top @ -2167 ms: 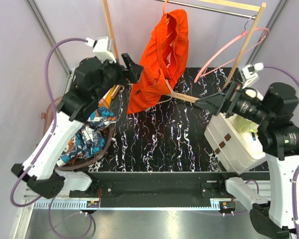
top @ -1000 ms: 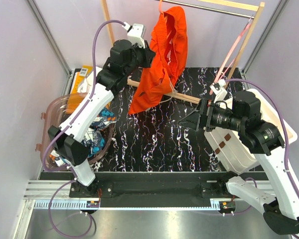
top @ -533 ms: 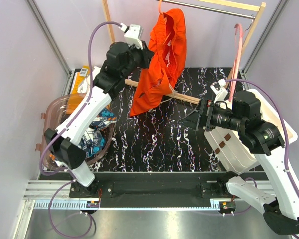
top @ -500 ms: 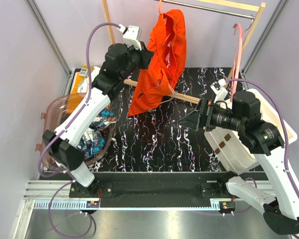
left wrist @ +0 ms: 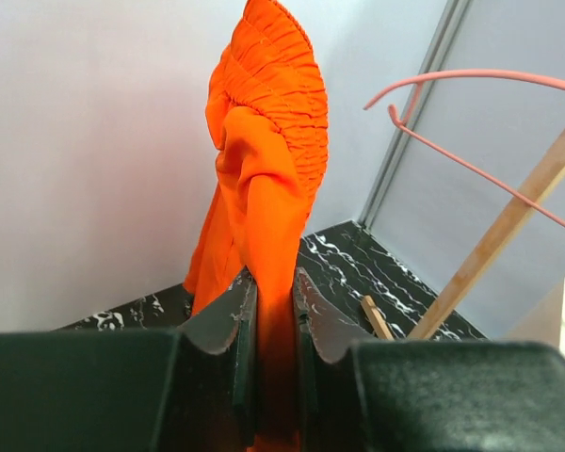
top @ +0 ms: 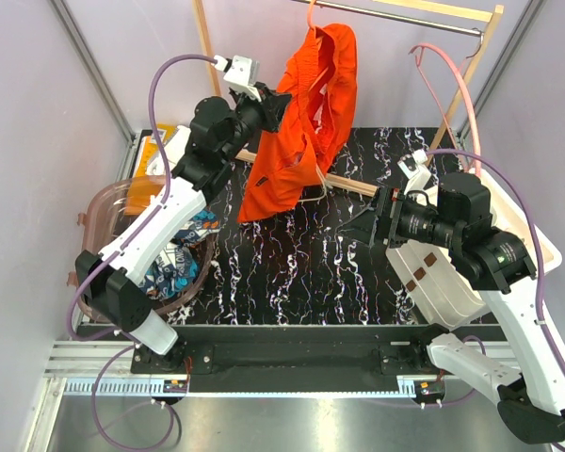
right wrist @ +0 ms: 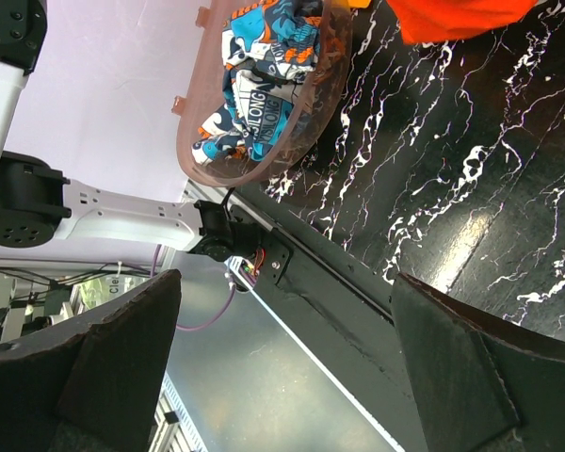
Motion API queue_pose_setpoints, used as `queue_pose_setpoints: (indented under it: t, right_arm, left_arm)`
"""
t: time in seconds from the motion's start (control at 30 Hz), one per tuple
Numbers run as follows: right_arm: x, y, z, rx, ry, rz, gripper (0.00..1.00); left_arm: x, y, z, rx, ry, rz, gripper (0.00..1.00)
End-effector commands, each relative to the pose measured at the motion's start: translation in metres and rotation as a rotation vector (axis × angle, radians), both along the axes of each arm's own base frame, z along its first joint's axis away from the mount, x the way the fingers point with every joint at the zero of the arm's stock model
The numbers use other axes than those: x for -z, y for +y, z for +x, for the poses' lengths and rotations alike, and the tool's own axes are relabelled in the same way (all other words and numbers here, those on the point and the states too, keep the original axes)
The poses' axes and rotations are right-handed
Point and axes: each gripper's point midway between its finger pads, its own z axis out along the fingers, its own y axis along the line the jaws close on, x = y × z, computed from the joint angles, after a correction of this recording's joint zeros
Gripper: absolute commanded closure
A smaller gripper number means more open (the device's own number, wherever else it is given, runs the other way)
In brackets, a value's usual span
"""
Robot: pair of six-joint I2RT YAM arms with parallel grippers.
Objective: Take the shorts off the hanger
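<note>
The bright orange shorts (top: pixel 306 113) hang from a pink hanger hook (top: pixel 311 13) on the top rail. My left gripper (top: pixel 275 102) is raised beside them and shut on a fold of their cloth. In the left wrist view the orange shorts (left wrist: pixel 264 151) run down between the narrowly parted fingers of the left gripper (left wrist: pixel 273 301). The patterned shorts (top: pixel 174 256) lie in the basket (top: pixel 96 205) at the left; the right wrist view shows the patterned shorts (right wrist: pixel 264 66) there too. My right gripper (top: pixel 365 229) hangs open and empty over the table's right half, its jaws wide in the right gripper (right wrist: pixel 284 282) view.
An empty pink hanger (top: pixel 452 71) hangs on the rail at the right. The wooden rack has upright posts (top: pixel 466 85) and a base bar (top: pixel 348 185) across the black marbled table (top: pixel 301 273). A white bin (top: pixel 452 278) sits under the right arm.
My left gripper has moved a little to the right with the orange cloth in it. The empty pink hanger has swung round. The right arm is still.
</note>
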Motion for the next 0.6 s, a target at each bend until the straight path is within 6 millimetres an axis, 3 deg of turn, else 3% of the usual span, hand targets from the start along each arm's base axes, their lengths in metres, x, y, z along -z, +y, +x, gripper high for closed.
queue_pose_setpoints:
  t: [0.0, 0.07, 0.1, 0.17, 0.23, 0.3, 0.57]
  right_arm:
    - [-0.003, -0.001, 0.000, 0.001, -0.041, -0.011, 0.00]
    - [-0.002, 0.000, 0.001, -0.005, -0.038, -0.013, 0.00]
    - [-0.001, 0.000, 0.001, -0.008, -0.036, -0.014, 0.00]
    - [-0.001, 0.000, 0.001, -0.009, -0.038, -0.013, 0.00]
    - [-0.001, 0.000, 0.001, -0.009, -0.038, -0.013, 0.01]
    - [-0.001, 0.000, -0.001, -0.011, -0.038, -0.013, 0.00]
    - [0.000, -0.003, -0.004, -0.013, -0.041, -0.019, 0.00]
  left_arm:
    - [-0.047, 0.002, -0.024, 0.068, -0.064, -0.067, 0.86]
    - [-0.034, 0.001, -0.022, 0.063, -0.007, -0.051, 0.56]
    - [-0.036, 0.001, -0.021, 0.060, 0.003, -0.051, 0.44]
    - [-0.030, -0.001, -0.019, 0.066, 0.053, -0.021, 0.39]
    - [-0.040, -0.007, -0.013, 0.076, 0.058, -0.011, 0.32]
    - [-0.043, -0.014, -0.006, 0.093, 0.073, 0.008, 0.10]
    - [-0.047, -0.022, 0.031, 0.092, 0.109, 0.012, 0.12]
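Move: The left hand still pinches the left edge of the orange shorts; their middle hangs about 3 cm ahead of it, 3 cm to its right and 11 cm below. The hanger hook on the rail is roughly 9 cm ahead, 4 cm right and 12 cm up. The bare pink hanger is some 2 cm ahead, 24 cm to the right, about level. From the idle right hand the shorts are about 28 cm ahead, 7 cm left, at similar height. Upward, after easing barely half a centimetre back, goes the left hand: its fingers open wide and let go of the orange shorts' edge, then it climbs about 6 cm alongside the fabric towards the hanger hook. It drifts some 2 cm to the right and, late in the climb, slightly forward, fingers still pointing forward-right with hardly any turn. ##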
